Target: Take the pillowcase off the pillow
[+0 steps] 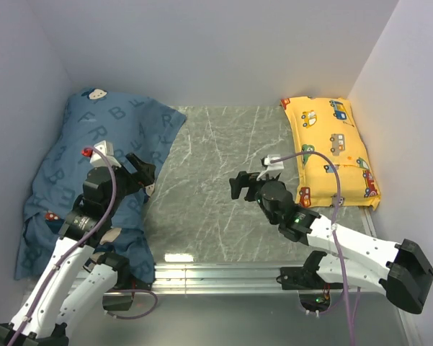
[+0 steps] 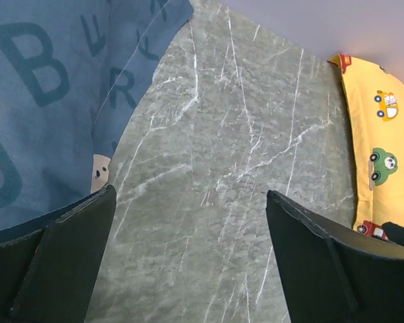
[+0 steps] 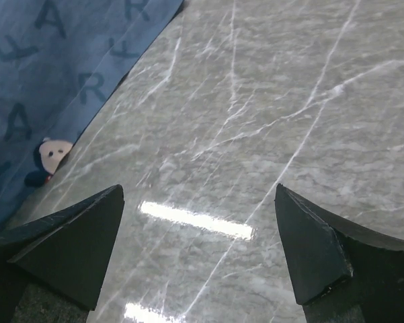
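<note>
The dusty-blue pillowcase (image 1: 94,166) with dark letters lies along the table's left side, bulging; it also shows in the left wrist view (image 2: 47,101) and the right wrist view (image 3: 54,67). The white pillow is hidden; no white shows anywhere. My left gripper (image 1: 145,175) hangs over the pillowcase's right edge, open and empty; in its wrist view (image 2: 188,256) bare table lies between the fingers (image 2: 67,262). My right gripper (image 1: 238,185) is open and empty above the middle of the table, pointing left; in its own view (image 3: 198,249) it stands apart from the fabric.
A yellow car-print pillow (image 1: 331,151) lies along the right wall and shows in the left wrist view (image 2: 383,134). The grey marble table (image 1: 216,144) is walled on the left, back and right. A metal rail (image 1: 223,277) runs along the front edge.
</note>
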Robot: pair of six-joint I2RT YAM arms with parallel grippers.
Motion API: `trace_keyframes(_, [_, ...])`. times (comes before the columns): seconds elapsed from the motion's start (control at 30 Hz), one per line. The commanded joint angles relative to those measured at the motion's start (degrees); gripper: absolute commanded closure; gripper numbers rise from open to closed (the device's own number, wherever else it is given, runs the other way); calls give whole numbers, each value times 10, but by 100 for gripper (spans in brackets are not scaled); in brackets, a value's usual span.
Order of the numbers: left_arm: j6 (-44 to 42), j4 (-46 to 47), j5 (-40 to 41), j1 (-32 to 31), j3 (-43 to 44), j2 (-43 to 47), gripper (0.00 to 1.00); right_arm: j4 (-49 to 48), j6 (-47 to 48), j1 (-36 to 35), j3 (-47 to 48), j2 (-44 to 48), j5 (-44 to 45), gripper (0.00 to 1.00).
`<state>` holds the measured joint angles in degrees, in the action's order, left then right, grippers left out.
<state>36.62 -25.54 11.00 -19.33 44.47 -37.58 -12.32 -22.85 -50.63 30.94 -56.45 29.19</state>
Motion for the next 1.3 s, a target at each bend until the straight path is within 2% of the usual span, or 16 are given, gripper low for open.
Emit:
trace_keyframes(0.0, [-15, 1, 9, -3, 20, 3, 1, 3, 26, 1, 44, -10, -47, 0])
trace_keyframes(0.17, [-3, -46, 74, -3, 94, -32, 1, 35, 38, 6, 147, -84, -147, 0])
trace_keyframes(0.3, [34, -109, 149, -2, 150, -84, 1, -2, 16, 42, 235, -167, -257, 0])
trace_keyframes(0.5, [113, -205, 332, 1, 214, -165, 1, -83, -108, 124, 398, -374, -490, 0])
trace_keyframes(0.53, [127, -222, 356, 3, 227, -179, 1, -83, -119, 126, 450, -436, -504, 3])
trace_keyframes(0.6, [150, -261, 388, 22, 257, -225, 1, -81, -137, 122, 501, -493, -534, 4])
trace_keyframes(0.67, [144, -256, 376, 44, 266, -259, 1, -91, -173, 116, 551, -566, -551, 4])
trace_keyframes(0.73, [122, -232, 354, 92, 262, -276, 1, -114, -198, 102, 578, -617, -564, 2])
trace_keyframes(0.8, [93, -178, 308, 142, 246, -303, 1, -136, -224, 92, 584, -639, -563, 1])
trace_keyframes(0.87, [64, -141, 261, 165, 244, -339, 1, -138, -228, 78, 580, -652, -547, 1])
trace_keyframes(1.03, [9, -80, 244, 170, 277, -429, 1, -136, -230, 72, 538, -638, -518, 1])
trace_keyframes(1.17, [-24, -58, 228, 170, 289, -503, 1, -114, -188, 72, 509, -612, -506, 1])
trace_keyframes(1.2, [-35, -57, 220, 170, 289, -513, 5, -105, -180, 72, 503, -607, -496, 1])
trace_keyframes(1.23, [-37, -59, 204, 170, 289, -529, 26, -100, -173, 73, 493, -600, -493, 1])
trace_keyframes(1.27, [-39, -55, 193, 170, 282, -532, 43, -96, -162, 73, 489, -597, -488, 1])
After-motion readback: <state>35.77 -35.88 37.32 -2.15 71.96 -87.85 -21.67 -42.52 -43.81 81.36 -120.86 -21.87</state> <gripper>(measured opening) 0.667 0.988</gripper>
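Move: The upper part of the blue pillowcase, where my left fingers will close, lies about 12 cm ahead of my left hand, 15 cm to its left and 9 cm below. The face print on the pillowcase's right edge is some 8 cm straight ahead of that hand and 20 cm down. From my right hand, the print lies about 30 cm left, 7 cm ahead and 14 cm lower; the pillowcase's far-right corner is roughly 12 cm to the right of the print and 24 cm farther out. I lift my left hand a little and swing it about 15 cm left over the pillowcase, then drive it forward and down into the cloth, turning left and tipping the fingers down, and start closing them on the fabric. Meanwhile my open right hand sweeps some 25 cm left in an arc, up and forward, then down and slightly back, turning counter-clockwise to stop near the face print. ##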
